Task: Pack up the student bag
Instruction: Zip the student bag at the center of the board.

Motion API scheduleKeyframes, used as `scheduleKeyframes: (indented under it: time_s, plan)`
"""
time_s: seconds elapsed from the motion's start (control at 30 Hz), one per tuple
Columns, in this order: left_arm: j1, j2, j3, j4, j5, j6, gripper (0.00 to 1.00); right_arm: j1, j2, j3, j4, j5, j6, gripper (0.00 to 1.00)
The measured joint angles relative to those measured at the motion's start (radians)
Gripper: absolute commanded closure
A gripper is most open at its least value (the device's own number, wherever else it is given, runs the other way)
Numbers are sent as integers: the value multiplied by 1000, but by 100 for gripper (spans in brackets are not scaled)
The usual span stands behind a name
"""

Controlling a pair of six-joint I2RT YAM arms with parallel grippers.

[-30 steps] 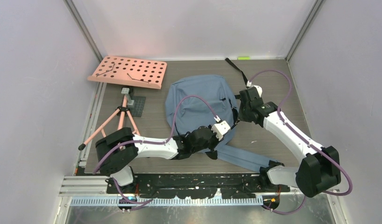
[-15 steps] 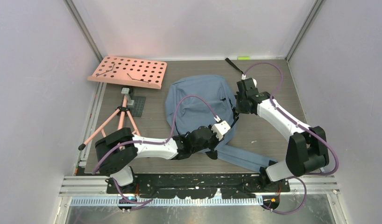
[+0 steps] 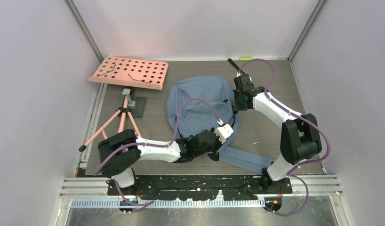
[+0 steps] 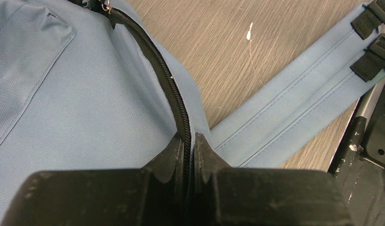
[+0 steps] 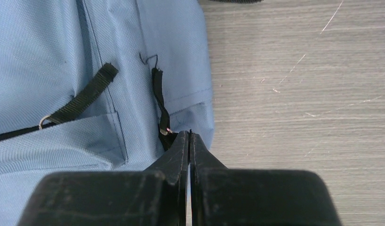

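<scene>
The student bag [image 3: 200, 101] lies flat in the middle of the table, blue-grey, with its padded shoulder straps [image 3: 249, 160] trailing towards the near edge. My left gripper [image 3: 230, 128] is at the bag's near right corner. In the left wrist view my left gripper [image 4: 189, 141] is shut on the black zipper seam [image 4: 169, 89]. My right gripper [image 3: 236, 107] is at the bag's right edge, farther back. In the right wrist view it [image 5: 189, 134] is shut on a thin black zipper pull, beside a black pull strap [image 5: 158, 94] with a metal ring.
A pink perforated board [image 3: 129, 72] stands at the back left on a pink tripod [image 3: 116, 123]. A black webbing strap [image 3: 237, 67] runs from the bag towards the back wall. The black base rail [image 4: 369, 146] lies close to the shoulder straps [image 4: 294, 94].
My right arm has travelled along the bag's right edge towards the back of the table, its gripper staying shut. The left arm has held its place on the zipper seam.
</scene>
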Motion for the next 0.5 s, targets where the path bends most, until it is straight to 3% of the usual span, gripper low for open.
scheduleKeyframes:
  time_s: [0.03, 0.27, 0.5]
  plan:
    - [-2, 2, 0, 1, -6, 0, 100, 0, 6, 11, -9, 0, -5, 100]
    - [-25, 4, 18, -29, -66, -25, 73, -3, -14, 26, -18, -18, -10, 100]
    - [-39, 4, 137, -156, -49, -90, 45, -36, -182, -58, 44, -102, -10, 100]
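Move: The zip pull is pinched in the right hand's shut fingers at the student bag's right edge, about 13 cm ahead of the left hand and 3 cm to its right. The bag's middle lies level with the right hand and some 14 cm to its left, a few centimetres below. From the right hand, the blue shoulder straps lie roughly 21 cm back and 4 cm right, and the black strap about 15 cm ahead and 2 cm right. The left hand lets go of the zipped edge at the bag's near right corner, its fingers opening to nearly half, then lifts about 2.5 cm off it while drifting 2 cm right. The right hand, fingers staying shut on the zip pull, halts its forward pull and rises nearly 5 cm over the bag's right edge, its fingertips tilting about 10 degrees. ##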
